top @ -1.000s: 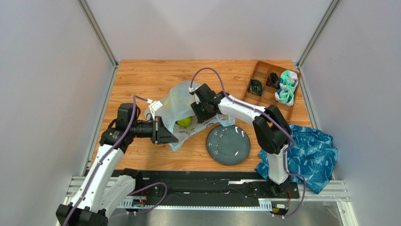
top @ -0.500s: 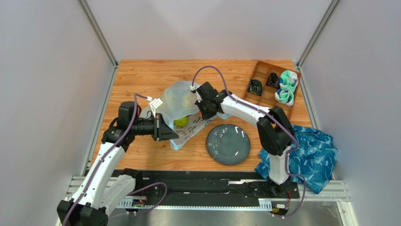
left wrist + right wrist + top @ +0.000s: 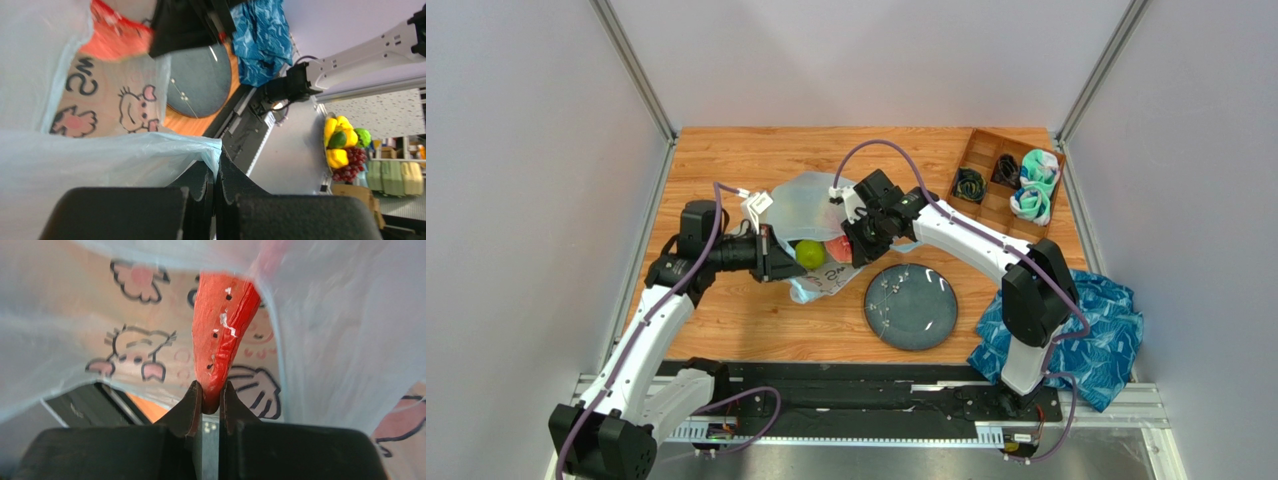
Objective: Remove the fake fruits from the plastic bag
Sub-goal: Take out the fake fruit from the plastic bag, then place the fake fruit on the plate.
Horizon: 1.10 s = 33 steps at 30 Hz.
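The plastic bag (image 3: 811, 203) lies mid-table, pale blue and translucent, with a cartoon print (image 3: 132, 107). My left gripper (image 3: 782, 262) is shut on the edge of the bag (image 3: 100, 160) at its left side. My right gripper (image 3: 858, 246) reaches in at the bag's mouth. It is shut on a red watermelon slice (image 3: 222, 335), pinched at its lower tip. That slice (image 3: 837, 248) shows red beside a green round fruit (image 3: 809, 252) at the opening. The bag's film (image 3: 340, 330) surrounds the slice in the right wrist view. Any other fake fruits in the bag are hidden.
A dark round plate (image 3: 911, 307) sits just in front of the bag, to its right. A wooden divided tray (image 3: 982, 205) with rolled socks (image 3: 1036, 186) stands at the back right. A blue patterned cloth (image 3: 1091, 330) drapes over the near right edge.
My right gripper closed on the watermelon slice and drew it to the bag's mouth, where it now shows red. The left gripper shifted back with the bag edge.
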Tool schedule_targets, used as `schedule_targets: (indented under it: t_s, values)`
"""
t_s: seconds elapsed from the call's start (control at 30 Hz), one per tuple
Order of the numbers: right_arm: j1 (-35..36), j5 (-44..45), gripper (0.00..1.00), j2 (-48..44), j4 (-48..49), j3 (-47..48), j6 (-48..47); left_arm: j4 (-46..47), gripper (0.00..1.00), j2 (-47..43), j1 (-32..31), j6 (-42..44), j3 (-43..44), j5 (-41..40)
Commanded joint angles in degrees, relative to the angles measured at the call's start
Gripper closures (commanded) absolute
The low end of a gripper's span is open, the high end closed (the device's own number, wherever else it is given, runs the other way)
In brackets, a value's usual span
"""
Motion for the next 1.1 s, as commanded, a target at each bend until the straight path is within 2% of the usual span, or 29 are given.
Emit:
schedule_targets:
  t_s: [0.0,0.17,0.3,0.4,0.43,0.5,0.67,0.8,0.97,1.07]
  values:
    - [0.17,-7.6,1.0,-2.61,-8.89,3.77,-8.01,4.18,1.0,4.21,-0.25,4.09,7.87,-3.43]
    - [0.7,-8.58,1.0,-4.54,-16.8,6.68,-16.27,4.27,1.0,8.26,-0.25,4.88,12.09,-6.07]
    - [1.49,-6.56,1.0,-9.62,-19.8,5.11,-28.11,4.35,1.0,9.5,-0.25,4.54,13.24,-6.78]
    - [1.4,-5.77,1.0,-17.96,-18.92,-1.65,-35.07,4.71,1.0,9.94,0.01,3.92,13.42,-7.39]
    - [1.4,-5.5,1.0,-23.12,-18.05,-6.19,-39.88,4.79,1.0,10.02,0.1,3.74,13.42,-7.65]
    - [1.4,-3.41,1.0,-31.29,-16.9,-10.87,-43.6,4.53,1.0,10.37,0.45,3.57,13.42,-8.18]
    - [0.26,4.07,1.0,-42.15,-18.39,-23.44,-51.43,3.83,1.0,10.64,0.98,3.39,13.6,-7.92]
    - [-2.38,8.29,1.0,-44.18,-17.96,-28.81,-53.37,3.39,1.0,10.38,1.15,3.48,13.16,-7.57]
    - [-4.22,15.06,1.0,-41.99,-8.21,-34.97,-56.36,2.69,1.0,9.94,1.24,4.18,12.63,-7.48]
    - [-5.89,16.9,1.0,-37.6,-3.37,-36.21,-56.89,2.6,1.0,9.41,1.59,4.44,11.84,-7.39]
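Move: The right hand already pinches the watermelon slice in the bag's mouth; the plate lies about 15 cm to its right, 12 cm back and 11 cm below. The green fruit is some 11 cm left of this hand, 1 cm ahead and 8 cm lower. From the left hand, which still holds the bag's rim, the plate lies roughly 28 cm right, 10 cm back and 22 cm below; the green fruit is 4 cm ahead, 1 cm right and 18 cm below. Right arcs pinched watermelon 20 cm right and back over the plate; left draws bag rim forward 7 cm. ##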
